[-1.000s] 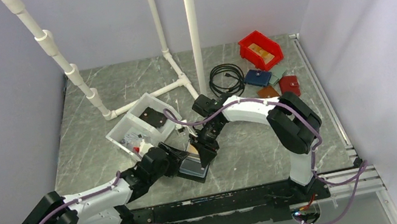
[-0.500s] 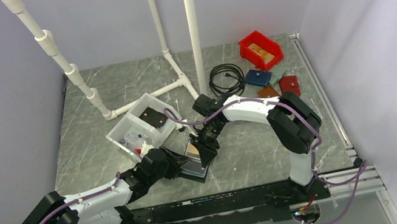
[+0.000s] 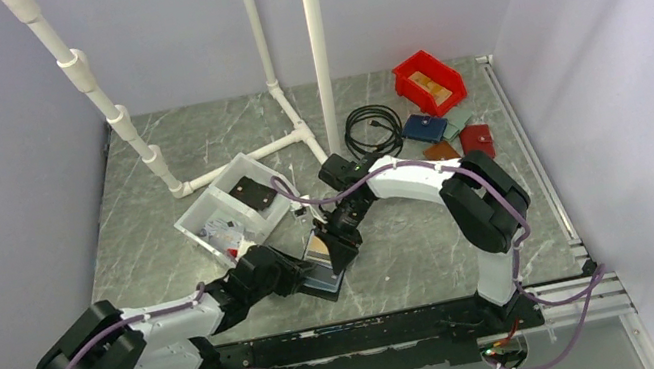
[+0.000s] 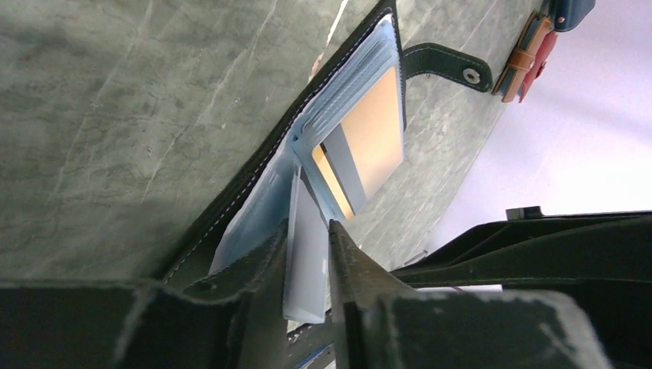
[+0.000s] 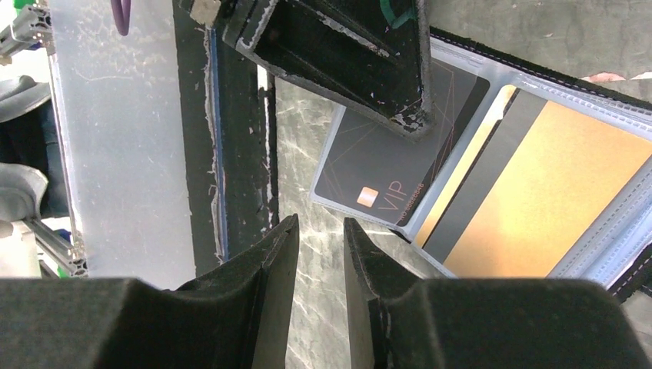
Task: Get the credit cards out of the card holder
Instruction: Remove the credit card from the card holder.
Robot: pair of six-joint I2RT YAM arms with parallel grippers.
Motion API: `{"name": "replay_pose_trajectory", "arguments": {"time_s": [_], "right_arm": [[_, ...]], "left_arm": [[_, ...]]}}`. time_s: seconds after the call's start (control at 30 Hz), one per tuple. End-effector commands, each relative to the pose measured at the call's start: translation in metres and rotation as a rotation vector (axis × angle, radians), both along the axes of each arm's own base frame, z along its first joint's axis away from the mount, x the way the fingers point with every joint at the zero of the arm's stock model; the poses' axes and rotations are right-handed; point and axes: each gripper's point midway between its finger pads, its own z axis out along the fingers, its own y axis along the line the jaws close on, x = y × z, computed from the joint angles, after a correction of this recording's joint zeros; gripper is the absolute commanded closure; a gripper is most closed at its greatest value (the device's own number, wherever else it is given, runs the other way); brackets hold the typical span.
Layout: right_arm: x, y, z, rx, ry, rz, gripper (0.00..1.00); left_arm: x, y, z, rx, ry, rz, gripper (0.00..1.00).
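The black card holder point(image 3: 322, 277) lies open on the marble table in front of the arms, its stitched cover point(image 4: 254, 169) spread flat. A gold-tan credit card point(image 4: 377, 131) with a grey stripe sits in a clear sleeve point(image 5: 553, 184). A second credit card sits in another clear sleeve, tilted up; it looks pale grey from below point(image 4: 307, 265) and dark with "VIP" on top point(image 5: 377, 173). My left gripper point(image 4: 308, 228) is shut on this card, one finger point(image 5: 361, 54) lying over it. My right gripper point(image 5: 321, 221) hovers beside the holder's corner, open narrowly, with only table between its fingers.
A white bin point(image 3: 226, 212) stands just behind the left arm. White pipe frame point(image 3: 285, 111) rises at the back. Black cable point(image 3: 372, 131), red bin point(image 3: 428, 82) and blue point(image 3: 424, 128), brown point(image 3: 442, 151) and red point(image 3: 477, 141) wallets sit back right. The holder's snap strap point(image 4: 446, 65) trails outward.
The left gripper's jaws have narrowed onto the tilted card, and the left arm's base link has turned slightly. The right arm has stayed put.
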Motion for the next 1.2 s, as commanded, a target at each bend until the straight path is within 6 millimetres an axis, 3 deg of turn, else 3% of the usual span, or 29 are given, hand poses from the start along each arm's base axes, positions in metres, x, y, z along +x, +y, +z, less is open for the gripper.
{"name": "replay_pose_trajectory", "arguments": {"time_s": [0.0, 0.1, 0.17, 0.37, 0.63, 0.93, 1.17], "right_arm": [[0.011, 0.007, 0.011, 0.044, -0.032, -0.001, 0.69], [0.013, 0.006, 0.014, 0.048, -0.035, -0.009, 0.69], [0.015, 0.005, 0.016, 0.054, -0.037, -0.014, 0.69], [0.024, 0.000, 0.030, 0.096, -0.051, -0.046, 0.69], [0.029, -0.006, 0.048, 0.148, -0.069, -0.054, 0.69], [0.029, -0.014, 0.083, 0.280, -0.088, -0.056, 0.68], [0.025, -0.014, 0.085, 0.300, -0.073, -0.042, 0.68]], "left_arm": [[0.004, -0.008, 0.006, -0.055, -0.010, -0.003, 0.78], [0.003, -0.008, 0.005, -0.031, -0.032, -0.025, 0.94], [0.004, -0.006, 0.005, 0.011, -0.070, -0.058, 1.00], [0.007, -0.011, 0.028, 0.156, -0.382, -0.298, 1.00], [0.003, -0.019, 0.078, 0.222, -0.775, -0.524, 1.00], [-0.009, -0.041, 0.118, 0.140, -1.005, -0.661, 1.00], [-0.012, -0.056, 0.125, 0.065, -1.046, -0.697, 1.00]]}}
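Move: The dark VIP card, in its clear page of the open card holder, stands right at the left fingertips, its middle about 2 cm to their right and 1 cm lower. The gold card lies some 4 cm ahead, 2 cm right and 2 cm below the left hand; the white bin is about 14 cm ahead and 11 cm left of that hand. From the right hand the VIP card lies some 4 cm left, level fore and aft, 3 cm lower, and the gold card 5 cm ahead, 3 cm left and 4 cm below. The left fingers shut on the clear page with the VIP card and pinch it, then lift it about 7 cm, the fingertips swinging upwards and clockwise by some 40 to 50 degrees, with a late drift of a few centimetres to the right. The right hand, fingers staying a third open, eases 3 cm forward and 2 cm right, then rises some 6 cm alongside the holder, its fingertips tipping up slightly. ##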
